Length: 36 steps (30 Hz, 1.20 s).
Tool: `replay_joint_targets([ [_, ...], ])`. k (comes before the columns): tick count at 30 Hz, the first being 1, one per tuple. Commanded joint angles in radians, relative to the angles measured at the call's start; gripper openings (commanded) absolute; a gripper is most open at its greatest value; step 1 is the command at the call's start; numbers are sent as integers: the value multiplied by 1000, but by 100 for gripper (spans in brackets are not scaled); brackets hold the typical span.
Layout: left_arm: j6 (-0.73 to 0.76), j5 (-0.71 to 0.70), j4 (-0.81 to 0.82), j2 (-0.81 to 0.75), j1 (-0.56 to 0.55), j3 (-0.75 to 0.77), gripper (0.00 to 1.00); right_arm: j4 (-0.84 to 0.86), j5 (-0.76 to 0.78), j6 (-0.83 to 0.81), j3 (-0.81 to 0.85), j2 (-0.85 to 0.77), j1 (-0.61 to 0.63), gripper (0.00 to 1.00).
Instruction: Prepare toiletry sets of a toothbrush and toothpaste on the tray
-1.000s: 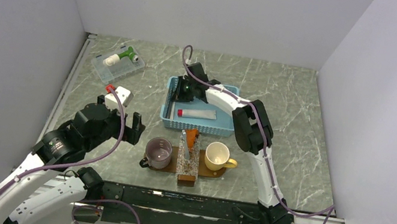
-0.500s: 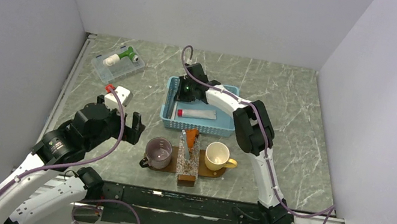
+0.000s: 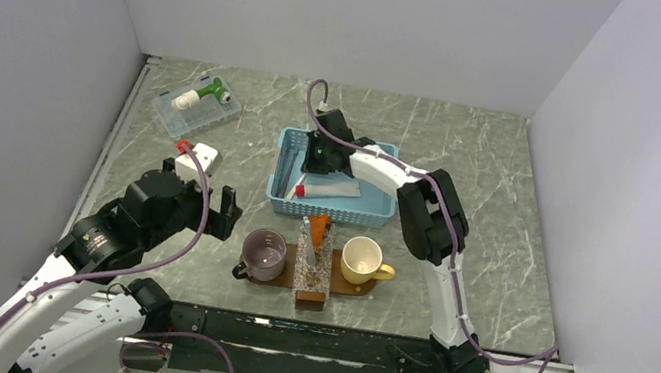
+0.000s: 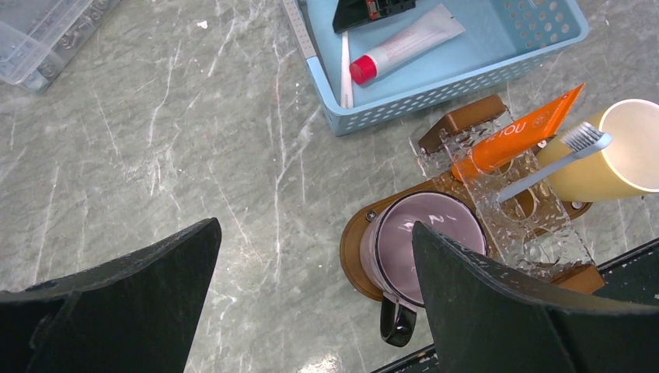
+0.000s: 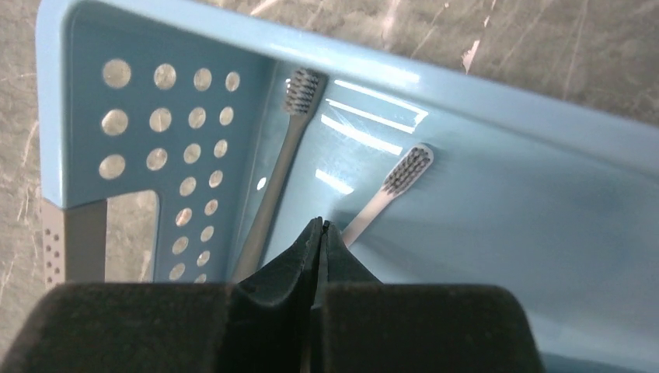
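Note:
The orange toothpaste [image 4: 517, 132] leans in a clear holder [image 4: 536, 221] on the brown tray [image 4: 356, 237], with a grey toothbrush [image 4: 544, 167] beside it. A pale toothbrush [image 5: 386, 194] and a grey one [image 5: 276, 183] lie in the blue basket [image 5: 544, 202]. My right gripper [image 5: 320, 225] is shut, low inside the basket, its tips just beside the pale brush's handle; nothing shows between the jaws. In the top view it [image 3: 321, 158] sits at the basket's far left. My left gripper [image 4: 315, 227] is open above bare table, left of the tray [image 3: 345, 287].
A purple cup [image 4: 423, 241] and a yellow cup [image 4: 614, 151] stand on the tray. A white tube with a red cap [image 4: 404, 43] lies in the basket. A clear box [image 3: 198, 104] and a small white bottle [image 3: 196, 160] are at the back left.
My right arm has shifted slightly to the right over the basket, gripper still shut. The left arm has not moved.

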Motion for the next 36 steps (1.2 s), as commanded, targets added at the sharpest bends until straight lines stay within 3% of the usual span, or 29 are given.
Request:
replay_joint_targets([
  [1,19,17,42,4,8,4,99,22,25,-14,-24,-111,-5,0],
  [4,19,20,42,0,9,3,99,17,31,-16,-27,-142,-5,1],
  [9,19,20,41,-4,13,5,99,-32,83,-3,-14,-158,-5,27],
  [13,16,19,35,-4,15,7,99,-96,141,14,31,-130,-5,36],
  [22,13,31,31,-22,18,9,99,-161,186,64,78,-78,1,46],
  [36,9,53,24,-34,20,9,99,-290,252,70,287,83,41,49],
])
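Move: The white toothbrush I am after lies slanted on the basket floor at my right fingertips, its middle about 3 cm back, 1 cm left and 1 cm below. The grey toothbrush lies along the basket's left wall, some 4 cm left and 2 cm back of my right hand. The white toothpaste is roughly 5 cm right and 4 cm back. From my left hand the white toothbrush is about 21 cm ahead, 15 cm right and 20 cm below. I lift my shut right fingers about 5 cm, clear of the white toothbrush's neck, opening them to roughly half as I swing a little right. Then I come back left and sink nearly 4 cm, edging forward, with the hand turned slightly clockwise and its left side dipped, so the open fingers come down astride the toothbrush just behind its head. ##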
